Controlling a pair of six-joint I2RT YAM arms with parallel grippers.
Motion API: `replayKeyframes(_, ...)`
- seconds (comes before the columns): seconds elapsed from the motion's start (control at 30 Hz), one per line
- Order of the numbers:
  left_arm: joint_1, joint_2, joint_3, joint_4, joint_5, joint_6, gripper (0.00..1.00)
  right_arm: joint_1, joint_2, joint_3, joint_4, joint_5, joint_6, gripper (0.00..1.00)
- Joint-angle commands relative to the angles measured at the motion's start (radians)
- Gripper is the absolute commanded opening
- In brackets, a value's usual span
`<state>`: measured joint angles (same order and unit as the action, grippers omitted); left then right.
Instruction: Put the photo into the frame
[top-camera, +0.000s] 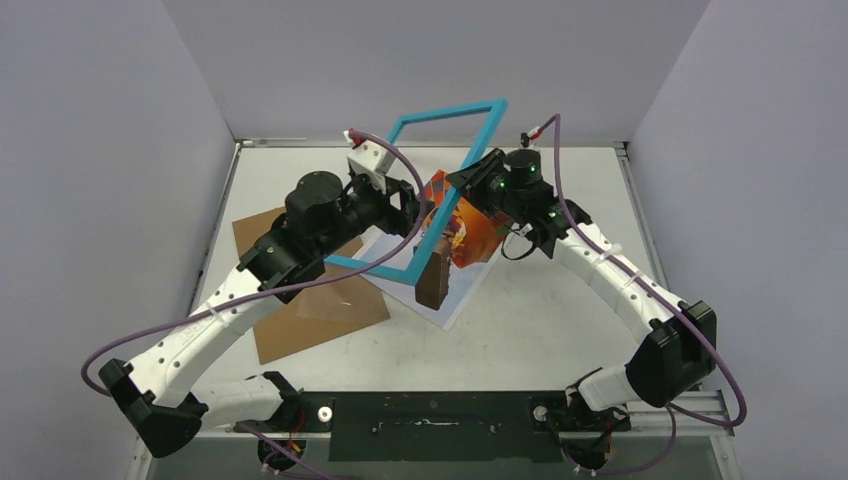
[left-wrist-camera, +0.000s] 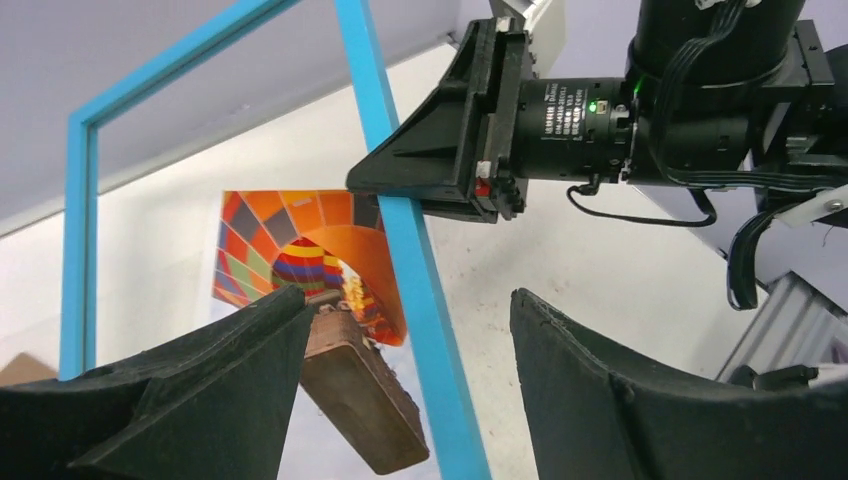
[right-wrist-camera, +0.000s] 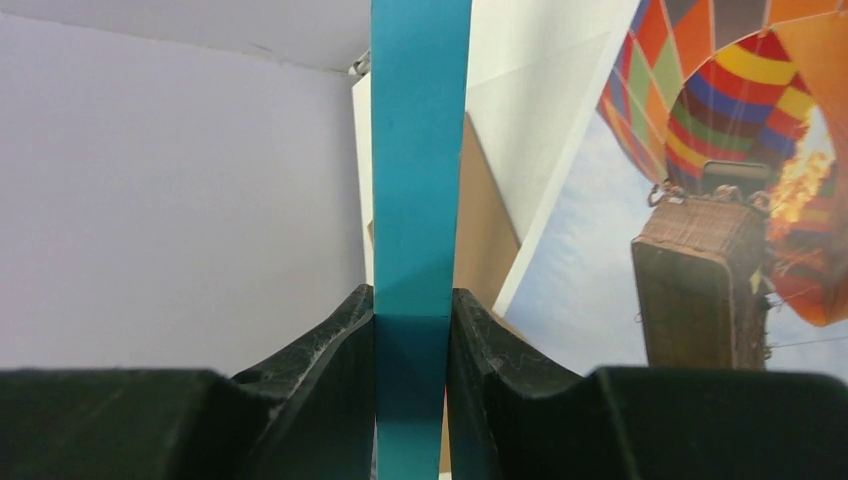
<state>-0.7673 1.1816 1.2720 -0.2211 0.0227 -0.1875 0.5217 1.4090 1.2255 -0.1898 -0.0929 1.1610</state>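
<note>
The turquoise frame (top-camera: 445, 111) stands tilted up on edge over the middle of the table. Its lower bar sits low near the photo (top-camera: 470, 240), the balloon print lying flat beneath it. My right gripper (top-camera: 468, 180) is shut on the frame's right bar; in the right wrist view the bar (right-wrist-camera: 420, 150) is clamped between both pads of this gripper (right-wrist-camera: 412, 300). My left gripper (left-wrist-camera: 408, 295) is open, and the same bar (left-wrist-camera: 402, 240) passes beyond its spread fingers (left-wrist-camera: 200, 390) without touching them. The photo (left-wrist-camera: 280, 230) shows behind.
A plain brown backing board (top-camera: 310, 310) lies flat at the left of the table, under my left arm, partly beneath the frame's lower corner. White walls close the table at the back and both sides.
</note>
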Motion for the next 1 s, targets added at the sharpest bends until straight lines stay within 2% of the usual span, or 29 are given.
replayKeyframes(0.0,0.017,-0.035,0.095,-0.139,-0.118,0.015,0.71,-0.010,0.015,0.175,-0.034,-0.131,0.056,0.00)
replayKeyframes(0.1,0.036,-0.043,0.133,-0.211,-0.172,-0.006,0.71,-0.008,0.017,0.220,-0.093,-0.166,0.083,0.00)
replayKeyframes(0.2,0.047,-0.069,0.141,-0.250,-0.213,-0.009,0.72,-0.015,0.012,0.298,-0.248,-0.140,0.030,0.00)
replayKeyframes(0.33,0.069,-0.096,0.144,-0.312,-0.253,-0.028,0.72,-0.083,-0.007,0.376,-0.421,-0.163,-0.034,0.00)
replayKeyframes(0.6,0.095,-0.096,0.092,-0.373,-0.230,-0.088,0.72,-0.200,-0.001,0.543,-0.816,-0.190,-0.322,0.00)
replayKeyframes(0.97,0.107,0.007,0.047,-0.389,-0.137,-0.130,0.72,-0.370,0.005,0.711,-1.057,-0.181,-0.555,0.00)
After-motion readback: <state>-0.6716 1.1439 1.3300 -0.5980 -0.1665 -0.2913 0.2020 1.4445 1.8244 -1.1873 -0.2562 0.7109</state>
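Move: The right hand holds the frame by its right bar; bare table, a likely place for it, lies some 29 cm to that hand's right, 3 cm back and 30 cm down. The photo is about 4 cm ahead, 1 cm left and 30 cm below. From the open left hand the photo is some 12 cm ahead, 3 cm right and 38 cm down; the bar's middle about 7 cm ahead, 4 cm right and 8 cm below; the brown board 5 cm ahead, 30 cm left and 38 cm down. Keep the right gripper shut on the frame's right bar, raise it about 4 cm, then swing it some 14 cm right and a little back, rolling its left side down about 20 degrees and tipping its fingers down slightly. Meanwhile bring the open, empty left gripper about 9 cm left, clear of the frame, turning counter-clockwise; let it rise slightly, then sink and tip down. ##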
